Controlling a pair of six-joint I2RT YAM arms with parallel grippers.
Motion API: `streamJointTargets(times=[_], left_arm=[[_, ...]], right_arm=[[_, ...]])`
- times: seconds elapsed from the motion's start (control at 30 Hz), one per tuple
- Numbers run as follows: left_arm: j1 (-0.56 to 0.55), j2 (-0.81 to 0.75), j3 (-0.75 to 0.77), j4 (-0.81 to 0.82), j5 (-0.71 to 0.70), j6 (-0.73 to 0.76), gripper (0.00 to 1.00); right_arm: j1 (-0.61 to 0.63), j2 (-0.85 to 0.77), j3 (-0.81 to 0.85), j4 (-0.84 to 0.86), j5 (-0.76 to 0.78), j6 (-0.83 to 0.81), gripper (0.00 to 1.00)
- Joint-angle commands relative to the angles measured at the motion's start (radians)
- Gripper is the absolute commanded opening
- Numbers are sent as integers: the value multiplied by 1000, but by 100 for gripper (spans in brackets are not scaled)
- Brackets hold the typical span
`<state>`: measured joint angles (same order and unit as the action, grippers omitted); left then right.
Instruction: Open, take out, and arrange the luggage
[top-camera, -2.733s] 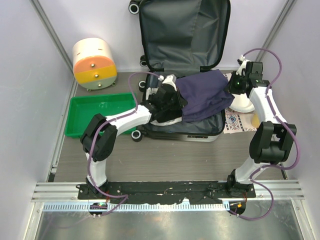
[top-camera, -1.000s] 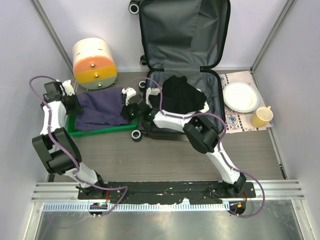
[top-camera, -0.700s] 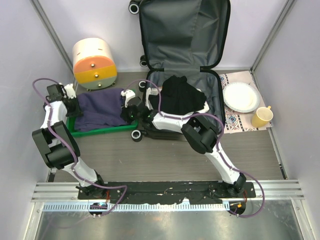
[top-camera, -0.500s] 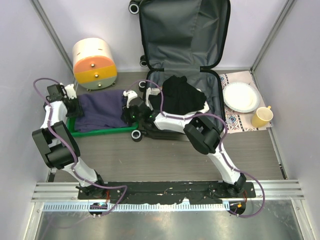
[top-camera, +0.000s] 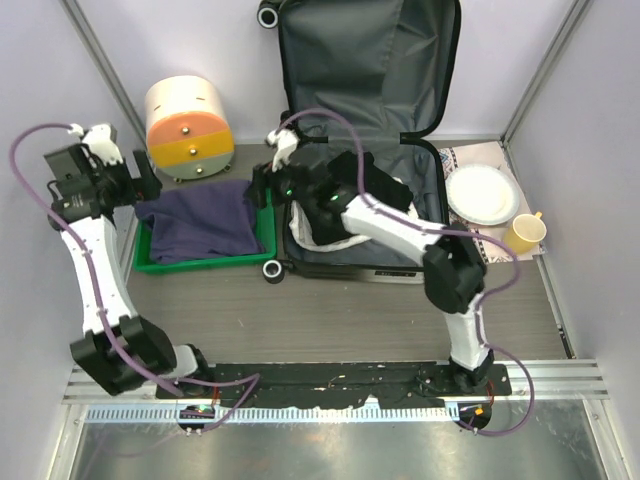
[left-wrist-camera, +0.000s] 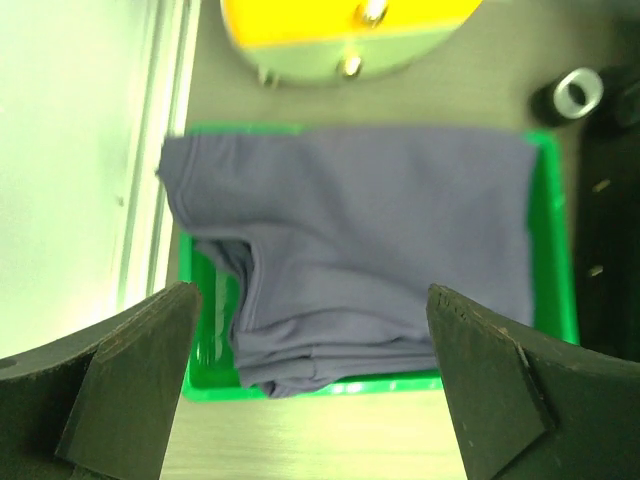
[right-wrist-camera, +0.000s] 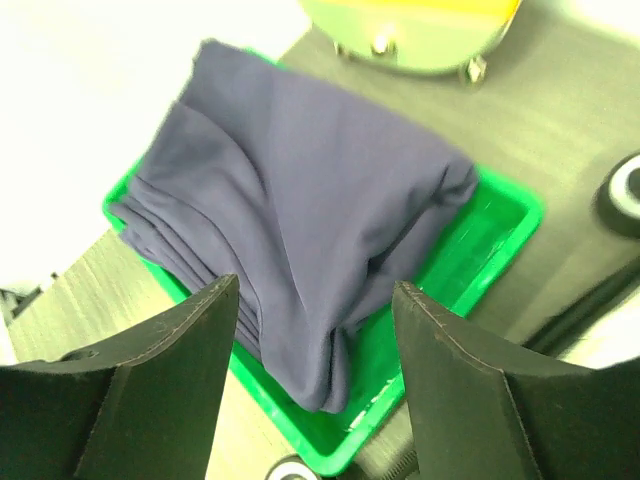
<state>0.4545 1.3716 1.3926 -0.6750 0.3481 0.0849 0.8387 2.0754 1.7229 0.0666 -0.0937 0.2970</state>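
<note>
The luggage (top-camera: 425, 215) lies open on the table, its lid (top-camera: 370, 70) propped against the back wall. A black garment (top-camera: 365, 190) rests in its base. A folded navy garment (top-camera: 195, 225) lies in the green tray (top-camera: 265, 235), also visible as the navy garment (left-wrist-camera: 350, 250) and navy garment (right-wrist-camera: 300, 200). My left gripper (top-camera: 140, 182) hovers open above the tray's left end, left gripper (left-wrist-camera: 315, 390) empty. My right gripper (top-camera: 262, 185) hangs open above the tray's right edge, right gripper (right-wrist-camera: 315, 370) empty too.
A cream-and-orange cylinder (top-camera: 190, 125) stands behind the tray. Right of the luggage, a white plate (top-camera: 482, 193) and a yellow mug (top-camera: 522, 233) sit on a patterned mat (top-camera: 470, 250). White walls close in left, right and back.
Both grippers have opened and let go of the navy garment, which now lies in the tray. Both have risen; the left arm swung up and left, the right moved left toward the tray.
</note>
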Motion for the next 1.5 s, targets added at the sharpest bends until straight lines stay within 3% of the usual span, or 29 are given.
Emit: streamJointTargets(times=[0.0,0.07,0.23,0.33,0.53,0.73,1.07,1.1,1.17,1.2,1.23,1.4,1.47], left_arm=[[7,-123,109,-70,156,-118,100],[-3,-152,124,-78,281,-132,100],[-172,-173,132,-158,177,-180,100],[-319,-195,45,-88,103,-206,100],[-427,-166,-75,20,91,-277,100],[-433,-140,-99,60,100,-327,100],[-435,-141,-211,160,150,-341,100],[-435,-135,-210,161,155,-341,100],[-441,-128,-199,160,152,-340,100],[-445,-123,-193,163,150,-338,100],[-444,-118,-187,166,149,-333,100],[-592,-51,-93,178,109,-362,100],[-635,-6,-73,231,127,-437,99]], right_arm=[[-87,-251,15,-110,-119,-136,67],[-156,-348,-63,-180,-133,-193,64],[-280,-509,-259,-375,-155,-370,57],[-285,-572,-374,-438,-204,-485,51],[-234,-560,-496,-389,-221,-588,49],[-173,-440,-494,-315,-135,-647,57],[-110,-342,-499,-216,-51,-719,60],[-110,-334,-497,-205,-35,-714,58],[-115,-325,-477,-194,-6,-708,38],[-119,-327,-465,-195,8,-707,15],[-128,-337,-459,-194,9,-705,3],[-260,-423,-386,-247,-125,-599,1],[-321,-471,-375,-257,-170,-546,1]])
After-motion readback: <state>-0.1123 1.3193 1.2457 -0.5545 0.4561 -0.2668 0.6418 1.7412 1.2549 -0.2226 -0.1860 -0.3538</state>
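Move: The black cloth in the open suitcase lies about 22 cm to the right of the right hand, 2 cm back and 12 cm below; the white cloth under it is some 19 cm right, 8 cm back. The purple cloth in the green tray is roughly 16 cm left of that hand and 7 cm back. From the left hand the black cloth is about 50 cm right, 2 cm back and 14 cm down. The right hand arcs up and some 20 cm right over the suitcase rim, then sinks and draws back a little, its left-pointing fingers tipping down about 35 degrees, and pinches the black cloth's near-left part before easing up and right. The left hand, open, hops off the tray and swings some 23 cm right towards the suitcase, turning clockwise. ##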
